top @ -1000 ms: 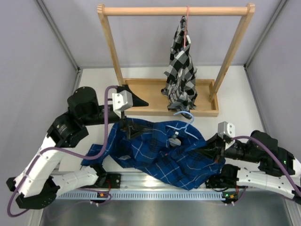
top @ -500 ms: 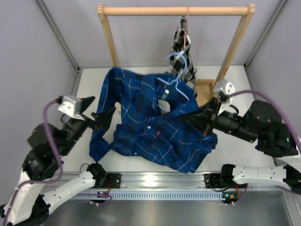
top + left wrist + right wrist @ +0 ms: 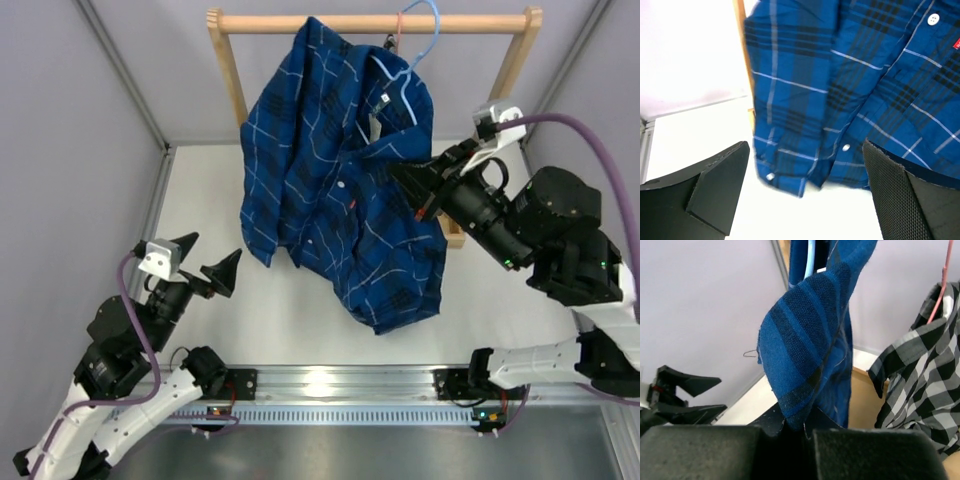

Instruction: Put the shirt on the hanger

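Observation:
The dark blue plaid shirt (image 3: 335,190) hangs in the air in front of the wooden rack, draped on the light blue hanger (image 3: 415,55). The hanger's hook reaches the top rod; I cannot tell whether it rests on it. My right gripper (image 3: 418,188) is shut on a fold of the shirt (image 3: 807,350), with the hanger's wire (image 3: 810,257) above it. My left gripper (image 3: 207,268) is open and empty, low at the near left, apart from the shirt. In the left wrist view the shirt (image 3: 865,75) hangs ahead of the open fingers (image 3: 715,185).
The wooden rack (image 3: 230,75) stands at the back with its rod (image 3: 270,22) across the top and its base tray mostly hidden by the shirt. A black-and-white checked shirt (image 3: 925,375) on a pinkish-red hanger (image 3: 943,277) hangs just behind the blue shirt.
My right arm has lifted the shirt and hanger from the table up to the rack's rod. My left gripper has drawn back down to the near left.

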Controlling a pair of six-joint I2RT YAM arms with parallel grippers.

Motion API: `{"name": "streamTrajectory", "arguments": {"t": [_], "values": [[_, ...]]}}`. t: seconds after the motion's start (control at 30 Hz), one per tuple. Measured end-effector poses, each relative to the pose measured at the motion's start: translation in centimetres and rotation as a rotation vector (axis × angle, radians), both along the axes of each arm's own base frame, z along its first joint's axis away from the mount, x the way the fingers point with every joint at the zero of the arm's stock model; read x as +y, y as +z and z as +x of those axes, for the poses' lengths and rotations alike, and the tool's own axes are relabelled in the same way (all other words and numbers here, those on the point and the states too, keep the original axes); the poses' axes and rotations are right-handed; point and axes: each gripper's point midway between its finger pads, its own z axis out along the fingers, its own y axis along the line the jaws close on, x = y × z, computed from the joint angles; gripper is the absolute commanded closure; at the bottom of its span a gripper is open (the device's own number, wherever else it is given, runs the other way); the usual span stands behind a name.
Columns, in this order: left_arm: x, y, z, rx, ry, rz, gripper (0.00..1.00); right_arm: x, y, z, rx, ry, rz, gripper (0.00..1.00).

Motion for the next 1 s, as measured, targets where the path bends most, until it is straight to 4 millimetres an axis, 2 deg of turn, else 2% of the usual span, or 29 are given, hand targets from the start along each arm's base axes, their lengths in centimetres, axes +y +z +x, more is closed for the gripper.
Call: {"name": "streamTrajectory", "arguments": {"t": [0.07,0.2,0.33,0.43,0.5,0.6,0.73,0.9,1.0], "values": [[0.1,-0.1,0.2,0.003,0.015,0.003,0.02,0.2,-1.5,0.5,0.015,-0.027,-0.009,1.0],[0.6,-0.1,0.5,0.003,0.044,0.002,0.02,1.8,-9.3,1.6,0.09,-0.067,-0.076,1.0],[1.1,-0.2,0.8,0.002,0.072,0.005,0.02,5.7,-16.2,3.3,0.177,-0.105,-0.142,1.0],[1.3,-0.6,1.1,0.009,0.089,0.002,0.02,9.4,-19.2,4.6,0.223,-0.12,-0.172,1.0],[1.5,-0.9,1.4,0.022,0.102,-0.007,0.02,11.5,-19.8,5.4,0.238,-0.128,-0.176,1.0],[1.6,-1.3,1.6,0.056,0.118,-0.053,0.02,14.1,-18.2,6.7,0.234,-0.154,-0.143,1.0],[1.2,-2.6,2.0,0.11,0.119,-0.111,0.02,15.6,-12.5,8.1,0.185,-0.193,-0.043,1.0],[1.5,-5.3,2.4,0.214,0.165,-0.116,0.02,14.6,-5.2,9.9,0.096,-0.259,0.06,1.0],[1.9,-6.2,1.9,0.231,0.175,-0.13,0.02,13.3,-3.2,12.4,0.072,-0.307,0.092,1.0]]}}
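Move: The right hand holds the shirt and blue hanger up high; the free stretch of wooden bar it is bound for is some 23 cm ahead, 11 cm to its left and roughly 5 cm higher. The checkered shirt hangs about 23 cm ahead, 2 cm to the right and 20 cm lower, and the rack's left post top is roughly 23 cm ahead and 25 cm left. From the empty left hand, that bar stretch is about 24 cm ahead, 18 cm right and 24 cm up. Fingers still shut on the shirt and hanger, the right hand dips about 20 cm while swinging some 15 cm to the left, then climbs nearly back to its old height, going forward all along for about 12 cm in all and turning some 20 degrees clockwise, so that the hook comes up to the bar left of the checkered shirt. The left hand, open and empty, touches nothing and sinks about 6 cm, its fingers tipping slightly down. ##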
